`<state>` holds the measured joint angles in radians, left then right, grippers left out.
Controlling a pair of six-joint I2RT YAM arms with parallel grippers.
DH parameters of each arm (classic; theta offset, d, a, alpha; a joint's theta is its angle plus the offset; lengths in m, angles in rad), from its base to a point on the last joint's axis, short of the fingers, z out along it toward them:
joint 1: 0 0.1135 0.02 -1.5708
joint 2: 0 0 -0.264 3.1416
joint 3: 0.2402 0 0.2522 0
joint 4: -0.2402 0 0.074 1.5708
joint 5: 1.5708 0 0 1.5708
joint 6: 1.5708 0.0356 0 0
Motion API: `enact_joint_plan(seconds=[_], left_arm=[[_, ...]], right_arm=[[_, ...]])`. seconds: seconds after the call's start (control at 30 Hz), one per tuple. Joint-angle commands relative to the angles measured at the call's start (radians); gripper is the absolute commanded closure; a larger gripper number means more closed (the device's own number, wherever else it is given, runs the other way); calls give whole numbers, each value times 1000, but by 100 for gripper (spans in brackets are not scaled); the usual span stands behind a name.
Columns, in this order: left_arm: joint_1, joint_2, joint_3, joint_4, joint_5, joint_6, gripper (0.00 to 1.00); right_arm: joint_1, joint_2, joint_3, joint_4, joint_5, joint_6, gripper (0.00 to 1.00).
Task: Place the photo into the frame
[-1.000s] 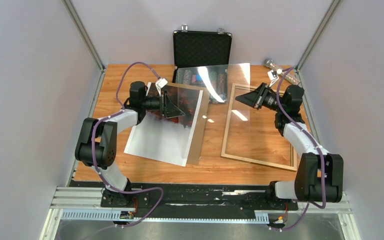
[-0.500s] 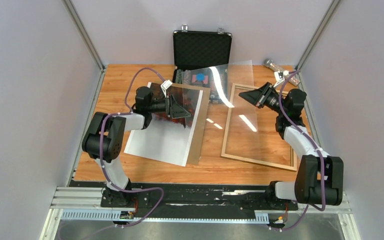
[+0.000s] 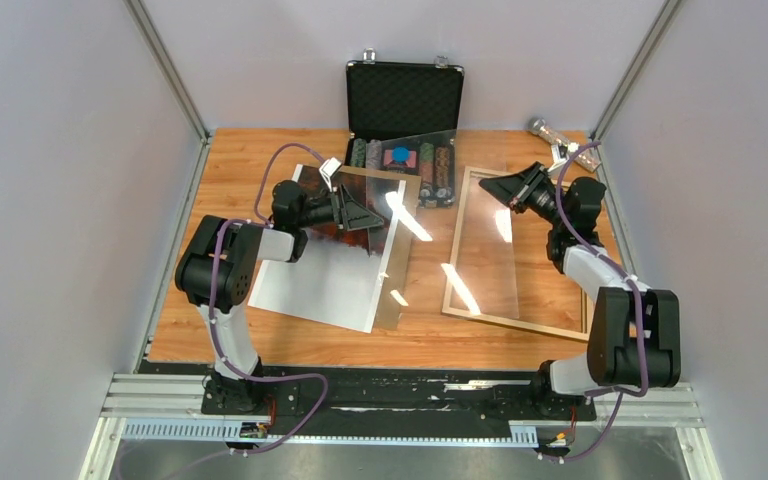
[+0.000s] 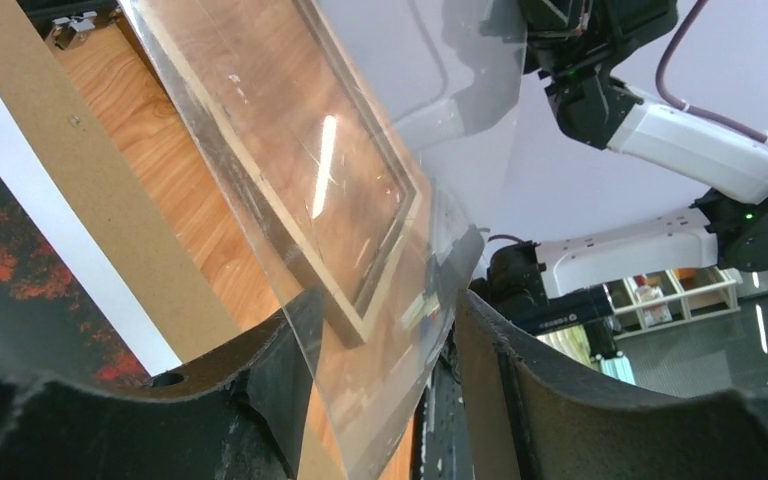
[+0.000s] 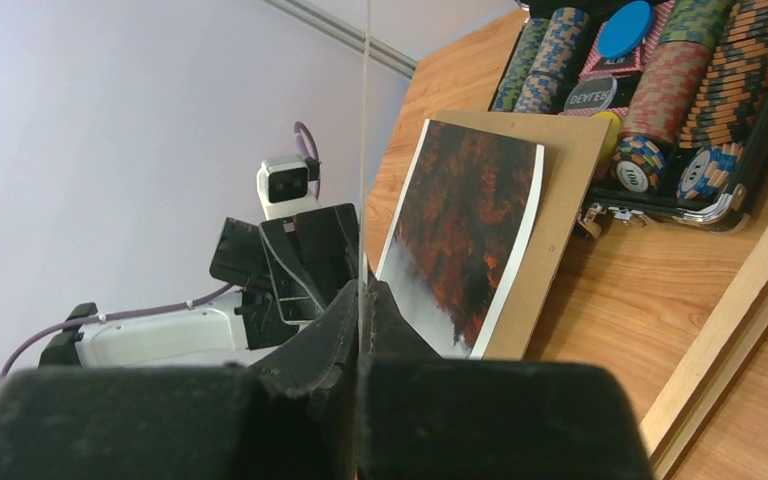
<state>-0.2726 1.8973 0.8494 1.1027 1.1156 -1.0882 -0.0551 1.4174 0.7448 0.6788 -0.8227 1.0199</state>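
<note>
The photo (image 3: 322, 272), red-orange trees fading to pale fog, lies face up on a brown backing panel (image 3: 396, 272) at the left; the right wrist view shows the photo (image 5: 465, 225) too. The light wooden frame (image 3: 520, 323) lies flat on the right. A clear pane (image 3: 430, 230) hangs tilted in the air between both arms. My right gripper (image 3: 487, 185) is shut on the pane's right edge, seen edge-on (image 5: 365, 150). My left gripper (image 3: 365, 215) is open, and a corner of the pane (image 4: 360, 150) sits between its fingers (image 4: 520, 380) with a gap on one side.
An open black case (image 3: 405, 95) filled with poker chips (image 5: 660, 80) stands at the back centre, just behind the backing panel and the frame. A small metallic object (image 3: 550, 130) lies at the back right corner. Grey walls enclose the table on three sides.
The right gripper has swung the pane, up and then down, toward the frame. The left gripper has moved right along the pane's edge and its jaws have narrowed.
</note>
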Motion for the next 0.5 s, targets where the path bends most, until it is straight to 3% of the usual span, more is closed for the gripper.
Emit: enact_joint_plan(seconds=[0.0,0.13,0.47], left_arm=[[-15,-6,4,140,-22,-88,41],[-15,12,-3,218,-26,-152,46],[-17,20,-7,231,-20,-176,65]], right_arm=[[6,22,16,87,62,52,100],[2,38,19,96,87,71,100],[0,76,32,108,98,76,100]])
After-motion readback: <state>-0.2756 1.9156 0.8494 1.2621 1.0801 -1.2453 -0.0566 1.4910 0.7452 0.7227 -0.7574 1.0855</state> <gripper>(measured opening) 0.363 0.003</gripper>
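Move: The left hand, open around the clear sheet's left edge, has the sheet's middle some 12 cm to its right and 2 cm back, at nearly its own height; the photo lies about 9 cm left, 2 cm back and 15 cm below, the poker case roughly 17 cm ahead and 4 cm right. The right hand holds the sheet near its far right corner; the frame's middle is around 7 cm back, 10 cm right and 24 cm below it. The left hand rises about 2 cm with its fingers still pointing right, and narrows its open gripper by roughly a third around the sheet's left edge, stopping short of shut. Meanwhile the right hand keeps its pinch near the far right corner and eases the sheet forward and down, about 2 cm each way, dipping its fingertips and turning slightly clockwise. ##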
